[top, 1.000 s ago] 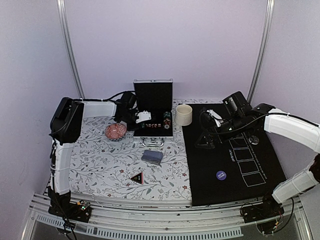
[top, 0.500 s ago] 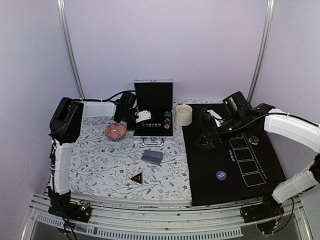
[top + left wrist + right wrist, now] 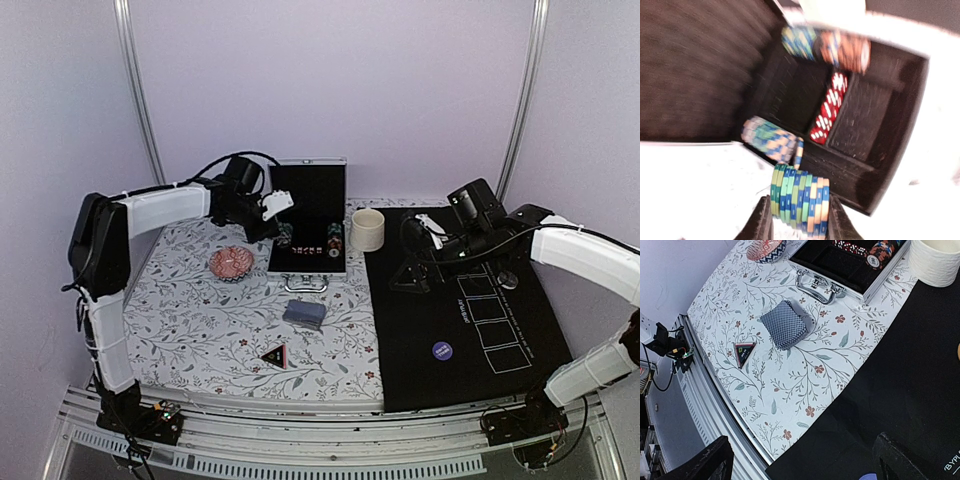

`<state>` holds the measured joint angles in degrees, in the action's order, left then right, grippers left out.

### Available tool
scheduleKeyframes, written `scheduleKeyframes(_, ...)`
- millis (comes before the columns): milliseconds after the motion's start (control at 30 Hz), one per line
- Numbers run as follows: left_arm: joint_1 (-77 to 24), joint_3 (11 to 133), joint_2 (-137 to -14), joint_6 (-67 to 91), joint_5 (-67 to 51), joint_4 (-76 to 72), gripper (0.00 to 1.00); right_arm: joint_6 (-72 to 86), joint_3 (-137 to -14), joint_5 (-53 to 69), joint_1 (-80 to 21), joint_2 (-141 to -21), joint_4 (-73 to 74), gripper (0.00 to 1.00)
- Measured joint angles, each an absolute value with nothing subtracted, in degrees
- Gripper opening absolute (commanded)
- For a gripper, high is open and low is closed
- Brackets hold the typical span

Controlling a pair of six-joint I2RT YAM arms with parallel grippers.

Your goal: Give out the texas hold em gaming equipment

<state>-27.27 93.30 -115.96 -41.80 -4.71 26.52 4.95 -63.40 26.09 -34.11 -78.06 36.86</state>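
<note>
My left gripper (image 3: 281, 226) hangs over the left side of the open black chip case (image 3: 306, 262). In the left wrist view the left gripper (image 3: 799, 220) is shut on a stack of green, blue and cream striped poker chips (image 3: 800, 196), held just above the case's edge. More chips lie in the case: a similar stack (image 3: 769, 138), red ones (image 3: 829, 107) and an orange stack (image 3: 846, 50). The grey-blue card deck (image 3: 304, 313) (image 3: 785, 324) and the triangle marker (image 3: 274, 353) (image 3: 743, 352) lie on the floral cloth. A dark blue disc (image 3: 442, 350) sits on the black mat (image 3: 470, 390). My right gripper (image 3: 408, 278) (image 3: 802, 462) hovers open and empty over the mat's left edge.
A pink ribbed dish (image 3: 231, 262) (image 3: 765, 249) stands left of the case and a cream cup (image 3: 367, 229) (image 3: 937, 257) to its right. The case lid (image 3: 306, 185) stands upright at the back. White card outlines (image 3: 495, 320) are printed on the mat.
My left arm has risen and swung back, and its gripper has shut on the chip stack and lifted it from the case. The right arm has barely moved.
</note>
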Motion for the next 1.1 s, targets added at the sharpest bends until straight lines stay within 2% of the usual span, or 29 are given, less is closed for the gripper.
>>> scheduleKeyframes(300,-36.82,82.06,-91.22,-18.24,-14.41,21.08,0.00,4.67,-66.39,22.17,-34.13,-78.08,37.17,0.99)
scheduleKeyframes(467,-42.87,71.83,-83.94,0.38,-20.08,13.19,0.00,4.16,-66.41,17.04,-36.16,-78.08,37.67,0.99)
scheduleKeyframes(767,-46.74,58.96,-82.28,30.94,-21.19,3.92,0.00,3.81,-62.41,11.05,-41.52,-71.72,34.52,0.99)
scheduleKeyframes(1100,-56.23,53.41,-88.51,48.51,-16.86,-7.01,0.00,8.49,-52.49,4.10,-56.88,-68.53,29.54,0.97)
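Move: The left hand holds a chip stack just above the case's left side; the open right gripper it goes to is about 22 cm back, 25 cm right and 6 cm higher. The case middle lies 2 cm ahead, 5 cm right and 10 cm below the left hand; the card deck is 18 cm back, 5 cm right. From the right hand, the small blind button is 7 cm back, 7 cm right, 18 cm below. Left arcs its chips back about 26 cm and rightward towards the open right gripper, also drawing back. ##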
